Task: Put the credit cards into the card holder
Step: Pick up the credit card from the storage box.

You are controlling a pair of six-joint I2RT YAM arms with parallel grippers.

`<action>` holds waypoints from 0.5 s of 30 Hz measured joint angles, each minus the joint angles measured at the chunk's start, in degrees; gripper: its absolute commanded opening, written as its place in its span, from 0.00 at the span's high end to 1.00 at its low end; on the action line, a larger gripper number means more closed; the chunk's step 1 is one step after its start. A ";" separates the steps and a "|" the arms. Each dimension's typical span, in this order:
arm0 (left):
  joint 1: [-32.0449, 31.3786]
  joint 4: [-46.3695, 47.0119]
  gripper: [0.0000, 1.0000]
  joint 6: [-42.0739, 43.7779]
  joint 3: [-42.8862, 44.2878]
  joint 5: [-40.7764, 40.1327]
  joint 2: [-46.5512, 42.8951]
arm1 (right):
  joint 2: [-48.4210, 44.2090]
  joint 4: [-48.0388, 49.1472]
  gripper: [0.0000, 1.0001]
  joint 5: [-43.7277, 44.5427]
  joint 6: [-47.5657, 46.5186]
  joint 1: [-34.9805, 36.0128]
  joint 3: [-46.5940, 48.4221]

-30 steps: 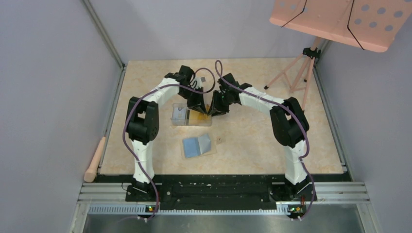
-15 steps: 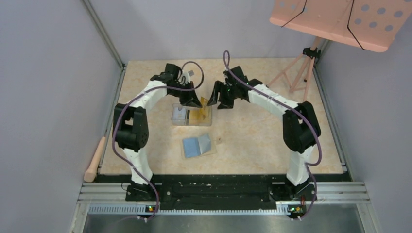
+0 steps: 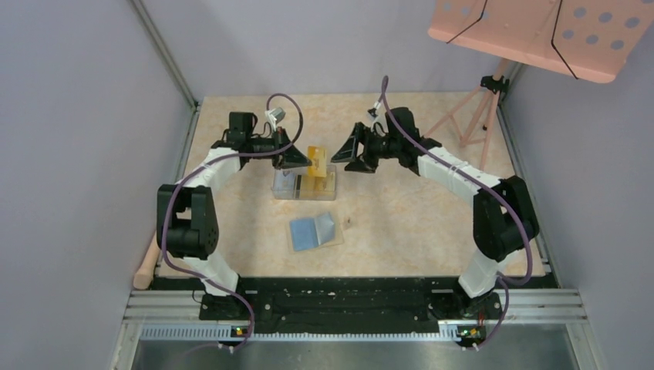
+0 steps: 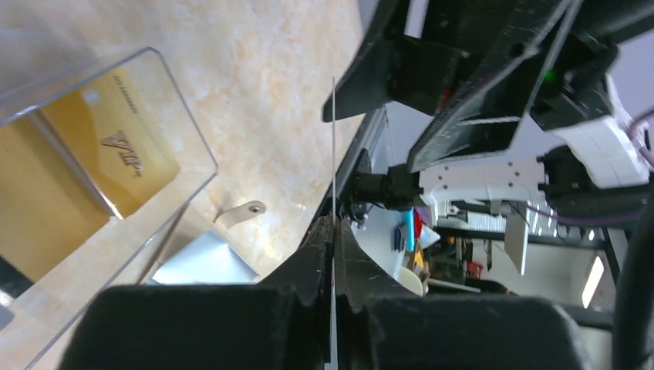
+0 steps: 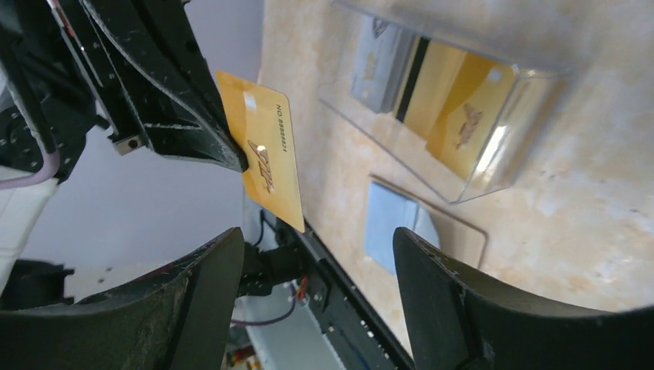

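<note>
A golden credit card hangs above the clear box, and my left gripper is shut on its left edge. The left wrist view shows that card edge-on between the closed jaws of the left gripper. My right gripper faces it from the right, open and apart from the card; nothing sits between the jaws of the right gripper. More golden credit cards lie in the box. The card holder lies open on the table, blue pockets up.
The clear plastic box sits under the held card, with a grey card also inside. A wooden handle lies off the table's left edge. A pink stand stands at the back right.
The right gripper has opened and moved up. The left gripper has kept the card and swung up and left.
</note>
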 measured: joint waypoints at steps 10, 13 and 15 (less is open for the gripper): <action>-0.20 9.31 1.00 -4.42 -4.85 7.39 -5.03 | 2.49 22.03 0.54 -11.63 11.80 1.92 -4.72; -0.20 10.29 1.00 -4.81 -5.60 7.87 -5.16 | 3.74 26.34 0.70 -13.18 14.49 3.06 -4.72; -0.20 10.38 1.00 -5.16 -6.36 7.89 -5.16 | 4.37 28.22 0.89 -13.84 15.78 3.78 -4.72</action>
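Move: The gold credit card is already off the table, pinched at its left edge by the left hand, its middle about 2 cm to the right of that hand. From the open right hand it lies roughly 6 cm to the left, about level in height and reach. The storage box is some 11 cm to the right hand's left, 12 cm below and level in reach. The card holder sits about 15 cm back, 7 cm left and 13 cm down. The right fingers come around the free right edge of the gold card and narrow to about a third open, with no pinch visible yet. To get there the right hand goes about 5 cm left, also up and back some 3 cm each, its fingers tipping up towards level and turning counter-clockwise, about 20 degrees in all. The left hand keeps its grip and carries the card back and up, about 3 cm each. ##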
